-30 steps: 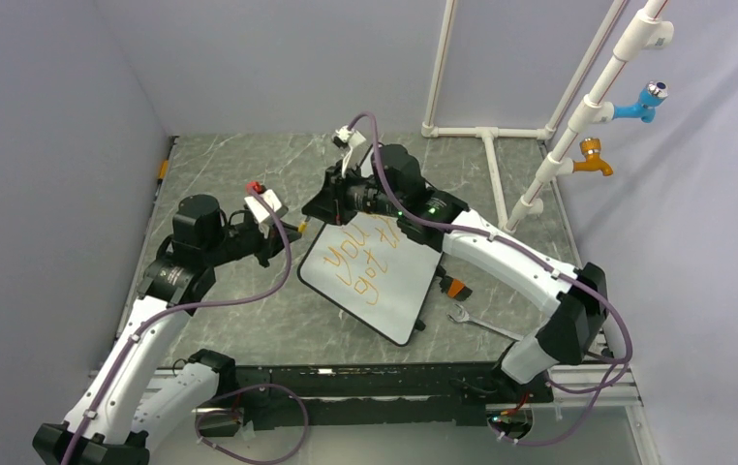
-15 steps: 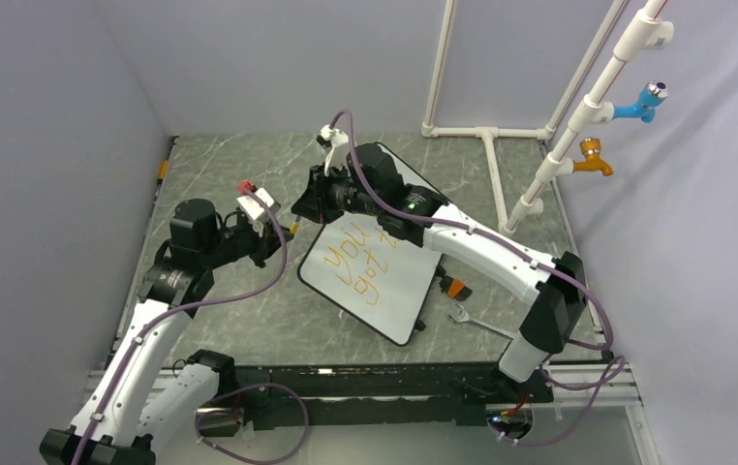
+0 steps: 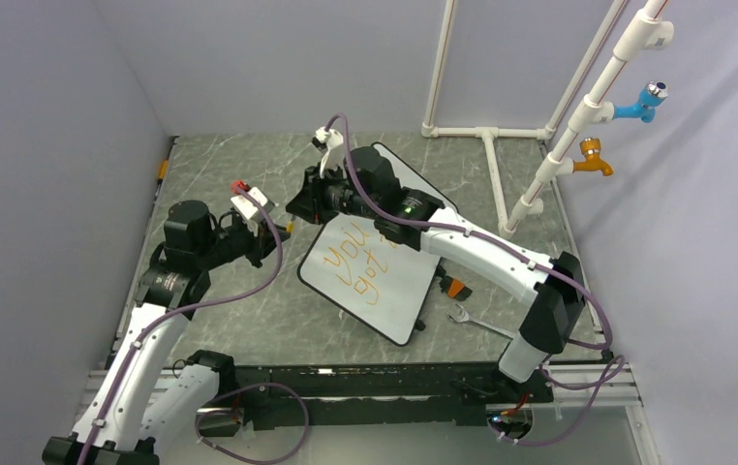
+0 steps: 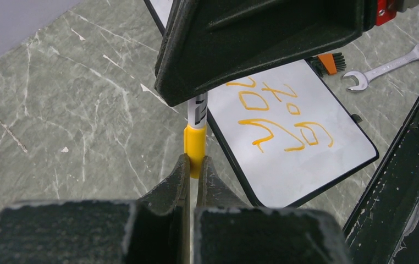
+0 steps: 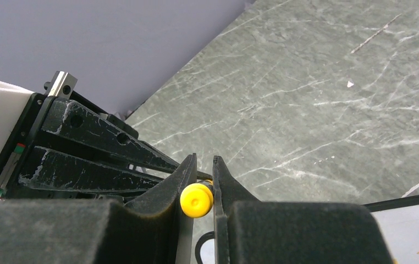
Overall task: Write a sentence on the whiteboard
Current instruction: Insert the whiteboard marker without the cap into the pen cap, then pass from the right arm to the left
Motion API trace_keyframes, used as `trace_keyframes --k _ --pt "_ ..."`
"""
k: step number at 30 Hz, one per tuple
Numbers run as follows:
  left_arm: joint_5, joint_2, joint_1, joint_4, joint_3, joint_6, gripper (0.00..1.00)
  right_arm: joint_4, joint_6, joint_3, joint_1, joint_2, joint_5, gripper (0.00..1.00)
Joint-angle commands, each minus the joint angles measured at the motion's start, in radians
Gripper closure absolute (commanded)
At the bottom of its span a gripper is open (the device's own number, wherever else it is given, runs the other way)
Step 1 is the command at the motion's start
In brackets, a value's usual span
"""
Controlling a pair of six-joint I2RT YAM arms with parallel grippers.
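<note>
The whiteboard point(image 3: 396, 302) lies tilted at the table's centre, with the sentence point(image 3: 353, 262) on it in two lines of orange letters. My right arm hides the right end of the sentence. Both grippers meet just off the board's upper left corner. A marker with a white barrel point(image 4: 197, 113) runs between them. My left gripper point(image 4: 195, 163) is shut on its yellow cap point(image 4: 194, 142). My right gripper point(image 5: 203, 166) is shut on the barrel, whose yellow end point(image 5: 196, 200) faces the right wrist camera. The left wrist view shows the whiteboard point(image 4: 312, 162) and the sentence point(image 4: 276, 118) beyond the right gripper's body.
A wrench point(image 3: 476, 322) and a small orange and black brush point(image 3: 452, 287) lie by the board's right edge. White pipes point(image 3: 496, 165) with a blue tap point(image 3: 641, 105) and an orange tap point(image 3: 593, 160) stand at the back right. Grey walls enclose the table.
My right gripper has shifted slightly left and still meets the left gripper. The left gripper has drifted slightly left with the marker's cap.
</note>
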Motion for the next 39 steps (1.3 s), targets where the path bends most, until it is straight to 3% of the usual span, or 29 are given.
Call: trace_keyframes --k 1,5,10,23,27,28,29,30,35,39 --pt "0.160 -0.039 -0.016 0.262 0.043 -0.002 1.00 -0.134 -0.024 -0.002 0.065 0.054 -0.033 1.00" --pt "0.161 -0.053 -0.016 0.253 0.027 0.013 0.84 -0.180 -0.060 0.051 0.057 0.055 0.021 1.00" --pt "0.165 -0.051 -0.016 0.233 0.026 0.026 0.74 -0.189 -0.065 0.077 0.043 0.045 0.018 1.00" --pt "0.130 -0.065 -0.016 0.206 0.019 0.044 0.63 -0.199 -0.076 0.117 0.027 0.037 0.051 1.00" --pt "0.107 -0.079 -0.016 0.202 0.011 0.050 0.43 -0.206 -0.085 0.143 -0.004 0.032 0.072 1.00" --pt "0.104 -0.083 -0.016 0.200 0.011 0.050 0.31 -0.206 -0.086 0.151 -0.013 0.031 0.069 1.00" --pt "0.101 -0.084 -0.016 0.198 0.010 0.050 0.10 -0.206 -0.087 0.156 -0.021 0.029 0.066 1.00" --pt "0.099 -0.086 -0.016 0.199 0.009 0.052 0.02 -0.206 -0.088 0.162 -0.030 0.028 0.064 1.00" --pt "0.095 -0.084 -0.016 0.194 0.009 0.056 0.01 -0.214 -0.092 0.191 -0.047 0.021 0.053 1.00" --pt "0.092 -0.078 -0.016 0.200 0.010 0.054 0.06 -0.204 -0.087 0.186 -0.047 0.009 0.008 1.00"
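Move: The cap sits at the left fingertips, its lower end already pinched and its middle about 1 cm above that hand's point. The marker stands nearly upright in it, its middle roughly 4 cm above the left hand; the whiteboard's middle is some 17 cm right of the left hand, 3 cm ahead and about 25 cm below. For the right hand, which holds the marker's upper end, the cap is about 5 cm below and 1 cm back. The left hand lets go of the cap, easing its fingers apart and then spreading them wide, as it rises about 5 cm with a small shift back and to the right and tips its fingertips up some 15 degrees. The right hand keeps its pinch on the marker, first dipping about 4 cm and slightly back with its fingers tilting down about 10 degrees, then climbing again and going forward and a little right, away from the left hand, to end some 3 cm farther out than it began. ##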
